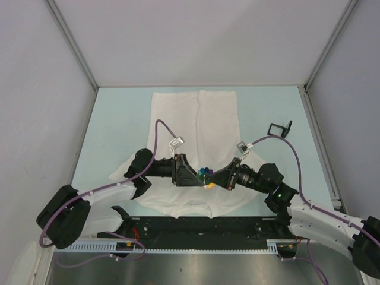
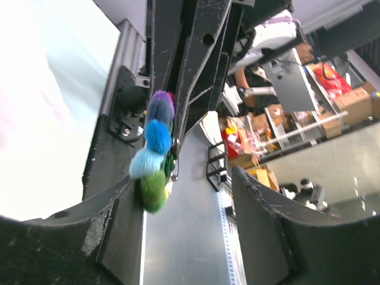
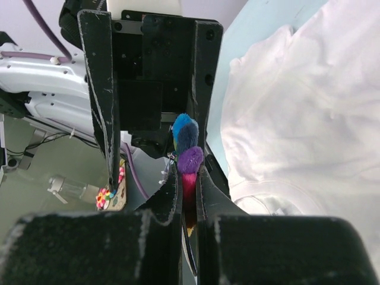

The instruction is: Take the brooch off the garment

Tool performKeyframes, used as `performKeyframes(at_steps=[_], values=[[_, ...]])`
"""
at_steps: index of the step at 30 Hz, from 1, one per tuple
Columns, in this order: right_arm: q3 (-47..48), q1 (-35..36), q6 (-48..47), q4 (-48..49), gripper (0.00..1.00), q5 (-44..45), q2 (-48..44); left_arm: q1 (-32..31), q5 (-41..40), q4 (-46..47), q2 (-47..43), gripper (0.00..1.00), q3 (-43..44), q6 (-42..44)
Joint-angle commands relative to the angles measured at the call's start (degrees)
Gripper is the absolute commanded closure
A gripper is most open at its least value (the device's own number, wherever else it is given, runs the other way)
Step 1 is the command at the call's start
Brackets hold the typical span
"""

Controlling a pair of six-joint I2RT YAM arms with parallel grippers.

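The white garment [image 1: 196, 119] lies flat on the pale blue table, its collar near my arms; it also shows in the right wrist view [image 3: 297, 119]. The rainbow flower brooch [image 1: 205, 173] sits between my two grippers above the collar end. My right gripper [image 3: 189, 184] is shut on the brooch [image 3: 190, 157], with its blue and purple petals sticking out past the fingertips. My left gripper [image 2: 184, 237] is open facing it, with the brooch [image 2: 154, 151] close to its left finger. No cloth shows on the brooch in the wrist views.
A small black frame-like object [image 1: 280, 128] stands on the table at the right. A black rail [image 1: 202, 228] runs along the near edge. Grey enclosure walls close the table on three sides. Purple cables loop above both wrists.
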Motion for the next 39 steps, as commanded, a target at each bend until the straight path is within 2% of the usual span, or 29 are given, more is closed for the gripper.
performKeyframes(at_steps=[1,12,17,18,21,23,26,29,35,39], values=[[0.72,-0.53,-1.32,-4.43,1.0,2.98,-0.74,1.69,-1.48,-3.05,-5.0,0.39,-0.53,4.62],[0.72,-0.61,-0.01,-2.32,1.0,0.08,-0.83,1.78,-3.59,-7.19,-4.31,0.53,1.05,7.0],[0.72,-0.61,0.52,-1.44,1.0,-1.06,-0.92,1.78,-3.59,-7.62,-3.34,0.74,2.02,7.08],[0.72,-0.61,0.61,-1.44,1.0,-1.24,-0.92,1.78,-3.59,-7.8,-3.34,0.83,2.28,7.26],[0.8,-0.7,0.7,-2.05,0.97,-1.5,-1.18,1.78,-4.29,-8.24,-3.34,1.0,2.11,7.44],[0.98,-0.88,0.61,-4.06,0.92,-1.15,-2.14,1.78,-5.17,-9.64,-3.95,1.0,2.11,8.14],[0.98,-1.58,0.78,-6.35,0.75,-1.24,-4.42,1.78,-5.79,-11.05,-4.48,0.99,2.11,8.93],[0.98,-2.37,0.61,-8.99,0.66,-1.15,-6.19,2.04,-5.96,-11.32,-4.75,1.0,2.02,8.84],[0.98,-2.81,0.26,-9.7,0.61,-1.86,-6.72,2.13,-5.44,-10.7,-5.18,1.0,2.11,8.32],[0.98,-2.9,0.17,-8.39,0.64,-1.86,-5.84,2.13,-5.35,-10.7,-5.27,1.0,2.11,8.23]])
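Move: The brooch, already clear of the garment and held by its pink side in the shut right gripper, has its middle about 2 cm ahead of the open left gripper, 3 cm to its right and 1 cm lower. The right fingertips are some 2 cm ahead, 5 cm to the right and 1 cm below the left gripper. The garment's middle lies roughly 11 cm ahead of the left gripper, 3 cm left and 18 cm below. From the right gripper, the brooch's middle is about 2 cm left, otherwise level. Bring the left gripper about 2 cm forward and 2 cm down to the brooch's green side while its fingers close, and pinch the green pompom. Hold the right gripper nearly still until that grip is shut, then open its fingers off the pink side and draw them back about 1.5 cm to the right. ##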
